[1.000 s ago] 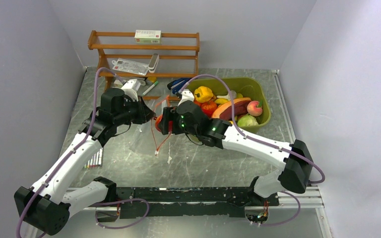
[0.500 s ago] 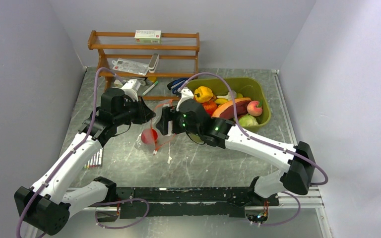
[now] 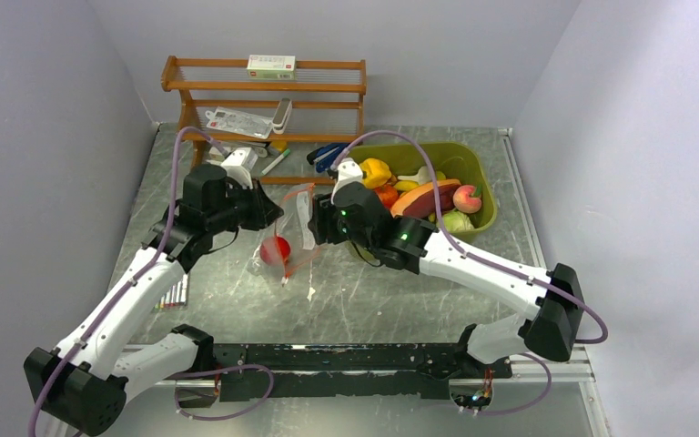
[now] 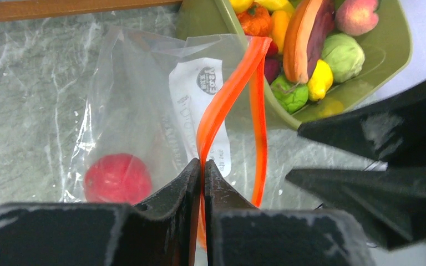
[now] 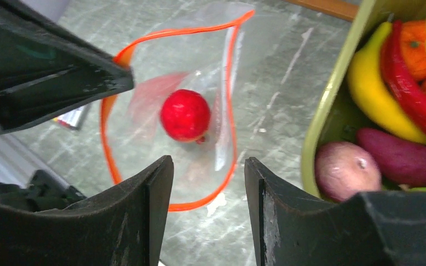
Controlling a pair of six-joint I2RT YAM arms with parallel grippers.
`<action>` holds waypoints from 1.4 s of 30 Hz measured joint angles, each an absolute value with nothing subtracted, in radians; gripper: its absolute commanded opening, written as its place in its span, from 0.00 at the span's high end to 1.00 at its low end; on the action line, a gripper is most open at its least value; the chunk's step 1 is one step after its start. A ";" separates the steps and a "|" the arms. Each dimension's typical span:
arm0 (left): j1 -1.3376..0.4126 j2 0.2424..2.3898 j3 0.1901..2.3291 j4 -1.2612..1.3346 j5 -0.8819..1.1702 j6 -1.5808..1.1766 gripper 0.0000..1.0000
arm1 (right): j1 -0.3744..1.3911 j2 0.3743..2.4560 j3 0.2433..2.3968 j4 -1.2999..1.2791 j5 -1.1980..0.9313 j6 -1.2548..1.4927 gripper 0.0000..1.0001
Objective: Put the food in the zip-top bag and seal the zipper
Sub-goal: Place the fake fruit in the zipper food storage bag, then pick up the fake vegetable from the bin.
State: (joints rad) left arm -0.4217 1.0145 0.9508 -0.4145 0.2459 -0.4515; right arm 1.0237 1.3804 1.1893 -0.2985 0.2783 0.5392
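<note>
The zip-top bag [image 3: 273, 255] hangs open over the table, its mouth rimmed by the orange zipper [image 4: 230, 94]. My left gripper [image 4: 202, 163] is shut on one side of that zipper strip and holds the mouth up. One red round piece of food [image 5: 185, 114] lies inside the bag at the bottom, also seen as the red ball [image 4: 117, 178] in the left wrist view. My right gripper [image 5: 208, 160] hovers open and empty just above the bag's mouth, beside the green tub [image 5: 327, 105]. More food, such as a yellow pepper [image 3: 373, 171] and a peach [image 3: 466, 198], fills the tub.
A flat white printed packet [image 4: 197, 105] shows through the bag. A wooden rack [image 3: 264, 86] stands at the back with a box on top. Marker pens [image 3: 173, 293] lie right of the left arm. The tub's rim [image 3: 487, 196] is close behind the right wrist.
The red food has left the right gripper and dropped into the bag. The right gripper has drawn back toward the tub with its jaws narrower. The left gripper kept its hold.
</note>
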 measured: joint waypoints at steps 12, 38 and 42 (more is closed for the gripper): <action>-0.422 0.927 0.852 -0.412 0.219 -0.250 0.93 | 0.753 1.393 1.307 -0.391 0.372 0.307 0.29; -0.422 0.857 0.795 -0.398 0.227 -0.181 0.93 | 0.654 1.793 1.341 -0.224 0.494 -0.084 0.00; -0.422 0.857 0.795 -0.398 0.227 -0.178 0.93 | 0.654 1.849 1.367 -0.199 0.526 -0.120 0.00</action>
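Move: The yellow pepper lies in the green bin about 22 cm ahead of the empty right hand, 14 cm to its right and 15 cm below. From the pepper, the orange pumpkin is roughly 5 cm nearer and 2 cm to the right; the white garlic is some 9 cm to the right, about level. From the left hand, which holds the bag's rim, the pepper is about 20 cm ahead, 21 cm right and 15 cm below; the red fruit hangs some 14 cm below that hand in the bag. Forward and to the right, the right hand leaves the bag's mouth, rising slightly, and crosses the near left rim of the bin. It then sinks some 13 cm while still easing forward towards the yellow pepper, opening from half to wide and turning about 45 degrees until its fingers point steeply down astride it. The left hand keeps its pinch on the rim, dips and partly recovers, ending a few centimetres lower, left and back. ##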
